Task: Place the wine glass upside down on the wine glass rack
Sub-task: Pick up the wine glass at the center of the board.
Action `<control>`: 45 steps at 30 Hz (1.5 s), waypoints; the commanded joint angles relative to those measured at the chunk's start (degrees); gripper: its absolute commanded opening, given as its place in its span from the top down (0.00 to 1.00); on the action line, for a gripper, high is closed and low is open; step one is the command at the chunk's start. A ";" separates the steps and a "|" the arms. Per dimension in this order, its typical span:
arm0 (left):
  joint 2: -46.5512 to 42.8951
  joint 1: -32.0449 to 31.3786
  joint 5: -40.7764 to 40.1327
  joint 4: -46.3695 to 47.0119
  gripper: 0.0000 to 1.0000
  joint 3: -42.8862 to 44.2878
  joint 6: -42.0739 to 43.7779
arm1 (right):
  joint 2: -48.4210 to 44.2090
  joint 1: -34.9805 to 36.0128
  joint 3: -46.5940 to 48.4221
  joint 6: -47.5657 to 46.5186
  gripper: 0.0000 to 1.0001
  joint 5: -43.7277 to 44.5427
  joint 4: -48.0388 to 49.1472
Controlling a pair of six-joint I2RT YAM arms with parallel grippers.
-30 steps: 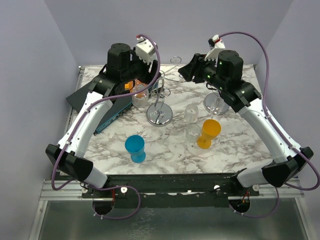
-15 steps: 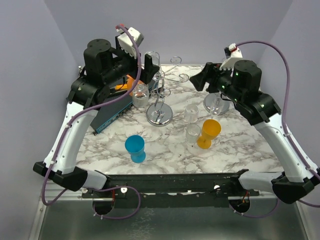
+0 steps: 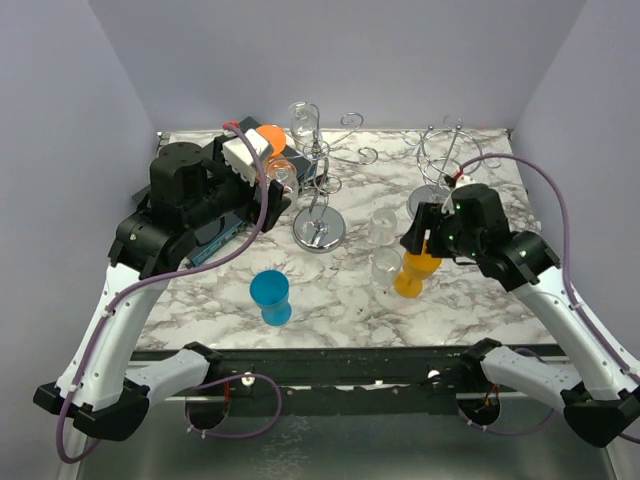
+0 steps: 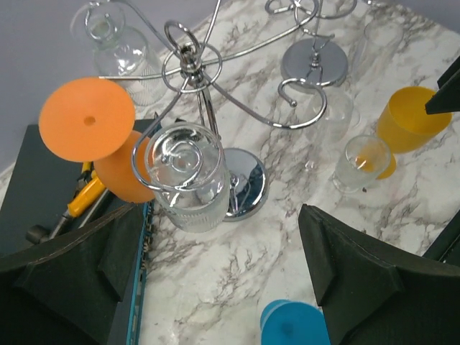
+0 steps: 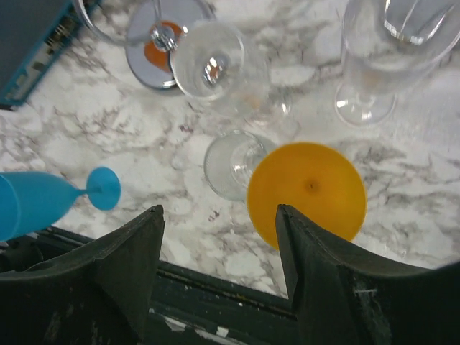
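Note:
The chrome wine glass rack [image 3: 318,205] stands mid-table, also in the left wrist view [image 4: 188,57]. An orange glass [image 3: 272,135] and two clear glasses [image 3: 303,120] hang upside down from its hooks; in the left wrist view I see the orange glass [image 4: 90,118] and a ribbed clear glass [image 4: 188,180]. My left gripper [image 3: 268,198] is open and empty, left of the rack and above the table [image 4: 223,287]. My right gripper [image 3: 412,238] is open and empty, just above the yellow glass [image 3: 418,268], which shows between its fingers [image 5: 307,194].
A blue glass [image 3: 270,297] stands near the front. Two clear glasses [image 3: 383,225] stand between the rack and the yellow glass. A second chrome rack [image 3: 445,150] stands back right with a tall clear glass [image 5: 388,57] beside it. A dark box [image 3: 215,235] lies at left.
Both arms have drawn back from the rack toward the near side. The left gripper is still near the hanging glasses; the right gripper has come down over the yellow glass.

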 commanded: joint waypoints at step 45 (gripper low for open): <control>3.04 0.05 11.10 -1.02 0.01 -0.10 -5.14 | 2.87 -0.23 26.37 -1.52 1.00 8.61 -24.82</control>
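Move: The yellow wine glass stands under the right hand, its middle roughly 17 cm below, 3 cm right and 2 cm back. A short clear glass is about 4 cm left, 1 cm back and 21 cm below; a clear stemmed glass some 8 cm ahead, 5 cm left and 18 cm below. From the left hand, the yellow wine glass lies about 33 cm right, 4 cm back and 31 cm below. Right hand sinks 9 cm, pinches the yellow glass's left rim, lifts some 14 cm; left hand dips 4 cm. ##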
